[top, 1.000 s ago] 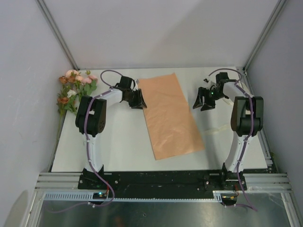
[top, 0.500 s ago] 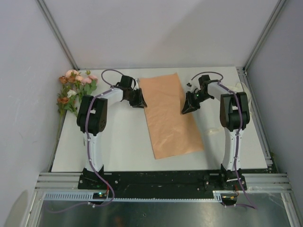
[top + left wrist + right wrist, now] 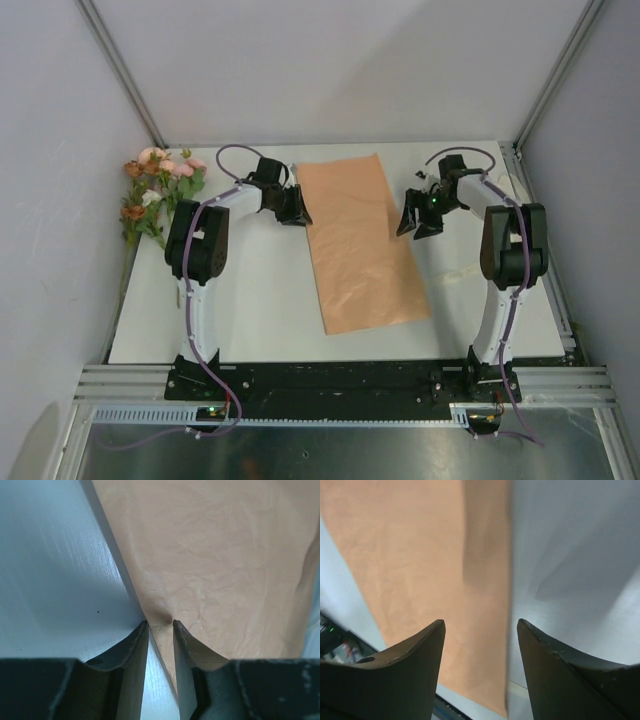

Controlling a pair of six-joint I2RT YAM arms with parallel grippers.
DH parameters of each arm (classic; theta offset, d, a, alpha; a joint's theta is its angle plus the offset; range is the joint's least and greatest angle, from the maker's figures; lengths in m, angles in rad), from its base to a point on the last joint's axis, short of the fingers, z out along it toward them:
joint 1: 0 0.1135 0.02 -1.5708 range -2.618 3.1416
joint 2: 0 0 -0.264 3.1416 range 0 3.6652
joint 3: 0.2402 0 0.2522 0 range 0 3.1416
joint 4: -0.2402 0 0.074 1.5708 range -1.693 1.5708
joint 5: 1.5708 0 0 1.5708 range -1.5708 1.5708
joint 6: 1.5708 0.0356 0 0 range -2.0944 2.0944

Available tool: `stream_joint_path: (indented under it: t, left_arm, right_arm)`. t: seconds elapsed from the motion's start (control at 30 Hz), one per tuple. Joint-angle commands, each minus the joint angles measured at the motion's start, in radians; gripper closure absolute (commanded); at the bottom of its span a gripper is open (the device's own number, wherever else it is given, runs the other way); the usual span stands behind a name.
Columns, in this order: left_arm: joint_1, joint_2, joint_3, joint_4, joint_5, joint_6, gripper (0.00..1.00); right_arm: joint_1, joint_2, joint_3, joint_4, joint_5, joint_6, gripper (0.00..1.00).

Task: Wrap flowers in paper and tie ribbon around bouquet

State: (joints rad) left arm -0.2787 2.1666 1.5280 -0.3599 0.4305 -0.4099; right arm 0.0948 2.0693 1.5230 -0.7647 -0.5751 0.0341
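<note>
The peach-orange paper (image 3: 360,240) lies flat in the middle of the table, and no bouquet is formed. The flowers (image 3: 160,190) lie at the far left edge. My left gripper (image 3: 293,207) rests at the paper's left edge. In the left wrist view it (image 3: 160,622) is open by a narrow gap that straddles that edge, and the paper (image 3: 220,555) puckers slightly at the tips. My right gripper (image 3: 420,215) hovers just right of the paper. In the right wrist view it (image 3: 481,622) is open wide over the paper's (image 3: 420,555) right edge. A faint pale strip (image 3: 455,278), seemingly the ribbon, lies by the right arm.
White table (image 3: 250,300) enclosed by grey walls with metal corner posts (image 3: 120,70). The arm bases sit on a black rail (image 3: 330,380) at the near edge. Bare table shows on both sides of the paper.
The right gripper swung in to the paper's right edge, then drew back to the right. The left gripper stayed at the paper's left edge and its gap narrowed slightly.
</note>
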Motion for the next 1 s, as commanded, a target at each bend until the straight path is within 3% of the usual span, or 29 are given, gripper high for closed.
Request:
stream_joint_path:
  t: [0.0,0.27,0.37,0.5,0.6,0.73,0.9,0.97]
  left_arm:
    - [-0.008,0.010,-0.008,-0.018,-0.021,0.028,0.67]
    - [-0.008,0.002,-0.023,-0.018,-0.023,0.026,0.67]
    - [-0.009,0.004,-0.025,-0.017,-0.016,0.019,0.67]
    - [-0.009,0.005,-0.023,-0.016,-0.010,0.016,0.67]
    - [-0.010,0.010,-0.017,-0.016,-0.008,0.016,0.67]
    - [-0.011,0.019,0.002,-0.017,-0.006,0.016,0.67]
    - [-0.017,0.029,0.021,-0.018,0.010,0.022,0.67]
    - [-0.018,0.022,0.021,-0.018,0.014,0.033,0.61]
  right_arm:
    - [-0.004,-0.016,-0.006,0.029,0.183,0.012,0.34]
    - [0.087,0.138,0.179,-0.097,0.196,0.028,0.34]
    - [0.104,0.175,0.211,-0.128,0.133,0.029,0.37]
    - [0.100,0.181,0.201,-0.102,-0.032,0.054,0.54]
    - [0.099,0.142,0.178,-0.036,-0.143,0.086,0.75]
    - [0.102,0.097,0.140,0.045,-0.255,0.133,0.96]
    - [0.085,0.051,0.068,0.170,-0.360,0.222,1.00]
    - [0.069,0.022,0.019,0.259,-0.396,0.291,1.00]
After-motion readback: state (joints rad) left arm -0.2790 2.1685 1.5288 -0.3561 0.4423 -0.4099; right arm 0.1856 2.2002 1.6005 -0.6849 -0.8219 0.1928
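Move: Under the open right hand, some 2 cm down and perhaps 1 cm to its left, runs the paper's right edge. That edge's near corner is about 20 cm back and 4 cm right, its far corner roughly 19 cm ahead and 7 cm left. A pale ribbon strip lies about 10 cm back and 9 cm right. From the left hand, already on the opposite edge, the right edge is about 21 cm right and 3 cm back. Dipping about 2 cm to the table just outside the paper's right edge, the open right hand edges forward, then sweeps some 10 cm left towards the left hand while its fingers shut on the paper. Late in the sweep it drifts back, rises 2 cm and rolls its left side up. The left fingers stay put, still holding the left edge down. ##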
